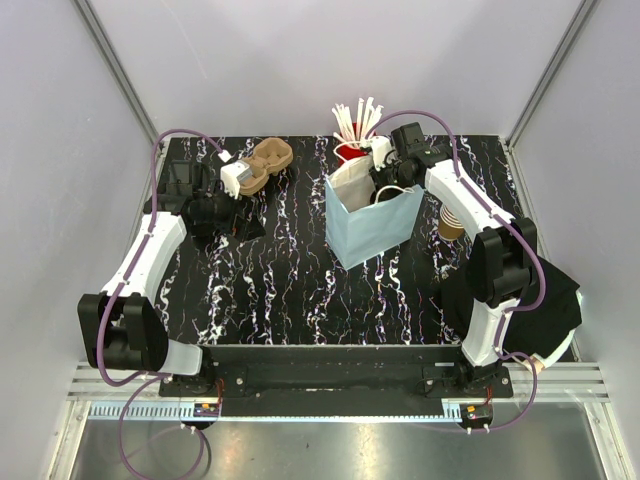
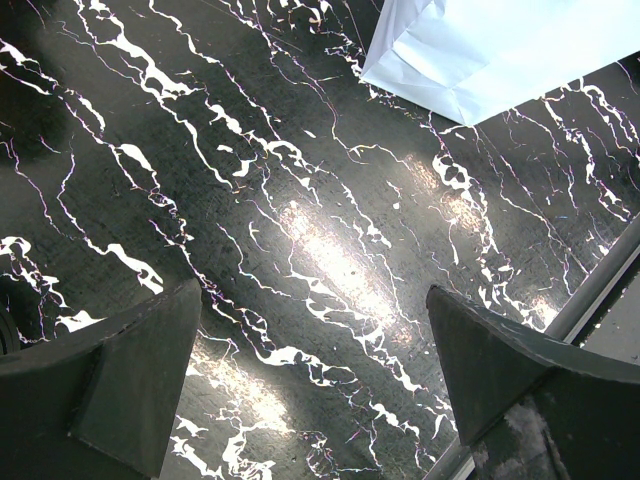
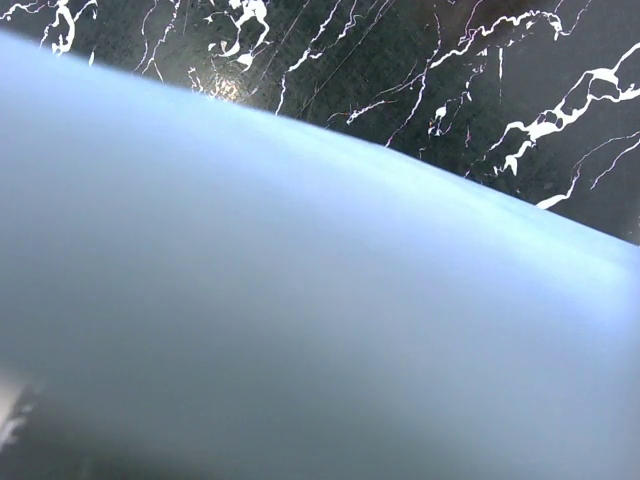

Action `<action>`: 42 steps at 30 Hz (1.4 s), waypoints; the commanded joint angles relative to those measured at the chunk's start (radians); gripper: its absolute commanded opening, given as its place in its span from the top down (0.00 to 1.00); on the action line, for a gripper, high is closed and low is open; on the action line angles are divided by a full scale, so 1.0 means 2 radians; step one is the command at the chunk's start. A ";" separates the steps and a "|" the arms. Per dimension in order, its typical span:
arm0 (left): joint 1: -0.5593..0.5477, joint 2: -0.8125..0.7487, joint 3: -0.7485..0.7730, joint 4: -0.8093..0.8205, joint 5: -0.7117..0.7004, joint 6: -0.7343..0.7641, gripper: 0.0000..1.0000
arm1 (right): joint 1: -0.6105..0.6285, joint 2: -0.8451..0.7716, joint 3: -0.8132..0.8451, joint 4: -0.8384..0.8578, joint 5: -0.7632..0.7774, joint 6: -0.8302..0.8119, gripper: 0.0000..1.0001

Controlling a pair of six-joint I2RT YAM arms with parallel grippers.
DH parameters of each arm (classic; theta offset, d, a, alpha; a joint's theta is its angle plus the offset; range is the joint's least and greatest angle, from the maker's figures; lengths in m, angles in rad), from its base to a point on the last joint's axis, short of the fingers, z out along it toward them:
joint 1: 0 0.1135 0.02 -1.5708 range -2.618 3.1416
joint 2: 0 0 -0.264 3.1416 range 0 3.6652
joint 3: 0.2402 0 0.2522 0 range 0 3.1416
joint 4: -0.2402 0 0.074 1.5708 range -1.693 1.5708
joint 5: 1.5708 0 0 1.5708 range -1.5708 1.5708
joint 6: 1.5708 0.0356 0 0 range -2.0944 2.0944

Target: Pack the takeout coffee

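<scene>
The pale blue paper bag [image 1: 368,228] stands upright and open-mouthed right of the table's middle. My right gripper [image 1: 386,182] is at the bag's far rim, beside its white handle loop. Blue paper [image 3: 300,300] fills the right wrist view and hides the fingers. The gripper is shut, and I cannot tell whether paper is pinched in it. My left gripper [image 2: 313,290] is open over bare marbled tabletop at the left [image 1: 226,218], with nothing between its fingers. A corner of the bag [image 2: 480,60] shows beyond it. The takeout coffee is hidden from view.
A red cup of white sticks [image 1: 352,148] stands just behind the bag. A nested stack of brown cups [image 1: 452,224] sits behind the right forearm. A brown moulded cup carrier [image 1: 268,160] lies far left, with my left gripper [image 1: 185,180] beside it. Black cloth [image 1: 555,300] drapes the right edge.
</scene>
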State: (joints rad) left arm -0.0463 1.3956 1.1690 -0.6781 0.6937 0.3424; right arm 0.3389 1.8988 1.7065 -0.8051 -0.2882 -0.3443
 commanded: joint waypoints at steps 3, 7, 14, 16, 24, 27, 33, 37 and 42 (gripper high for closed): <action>0.003 -0.013 -0.003 0.023 0.018 0.001 0.01 | -0.004 -0.012 -0.010 -0.016 0.015 -0.004 1.00; 0.003 -0.012 -0.003 0.023 0.019 0.001 0.01 | -0.003 -0.011 -0.012 -0.016 0.015 -0.004 1.00; 0.003 -0.012 -0.004 0.024 0.019 0.001 0.01 | -0.004 -0.010 -0.012 -0.016 0.014 -0.005 0.94; 0.003 -0.013 -0.004 0.024 0.020 0.001 0.01 | -0.004 -0.010 -0.012 -0.015 0.014 -0.004 0.93; 0.004 -0.012 -0.004 0.024 0.019 0.001 0.01 | -0.005 -0.011 -0.011 -0.016 0.014 -0.005 0.84; 0.003 -0.012 -0.003 0.024 0.019 0.001 0.01 | -0.005 -0.012 -0.011 -0.016 0.014 -0.004 0.78; 0.004 -0.013 -0.003 0.024 0.019 0.000 0.01 | -0.005 -0.015 -0.011 -0.017 0.014 -0.003 0.62; 0.004 -0.012 -0.003 0.024 0.020 -0.001 0.01 | -0.005 -0.017 -0.010 -0.017 0.014 -0.002 0.53; 0.005 -0.012 -0.002 0.024 0.020 -0.001 0.01 | -0.005 -0.020 -0.007 -0.022 0.015 -0.002 0.46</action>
State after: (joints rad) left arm -0.0444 1.3956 1.1687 -0.6781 0.6941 0.3424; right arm 0.3378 1.8988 1.6993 -0.8097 -0.2779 -0.3454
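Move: The right fingers are down inside the paper bag, almost shut, seemingly on the lid edge of the coffee cup, whose middle is about 5 cm below them and within 1 cm level. The bag's middle is some 2 cm back, 2 cm left and 5 cm below. The red straw holder stands about 7 cm ahead and 5 cm left, the cup stack roughly 7 cm back and 15 cm right. From the left hand the coffee cup lies about 9 cm ahead, 29 cm right and 8 cm lower. Inside the bag, the right hand at first keeps its narrow pinch, seemingly on the coffee cup's lid edge, easing down and to its right by less than half a centimetre. Then it stops, and the fingers spread steadily to about half open to let go, with no noticeable wrist turn and no lifting away. ##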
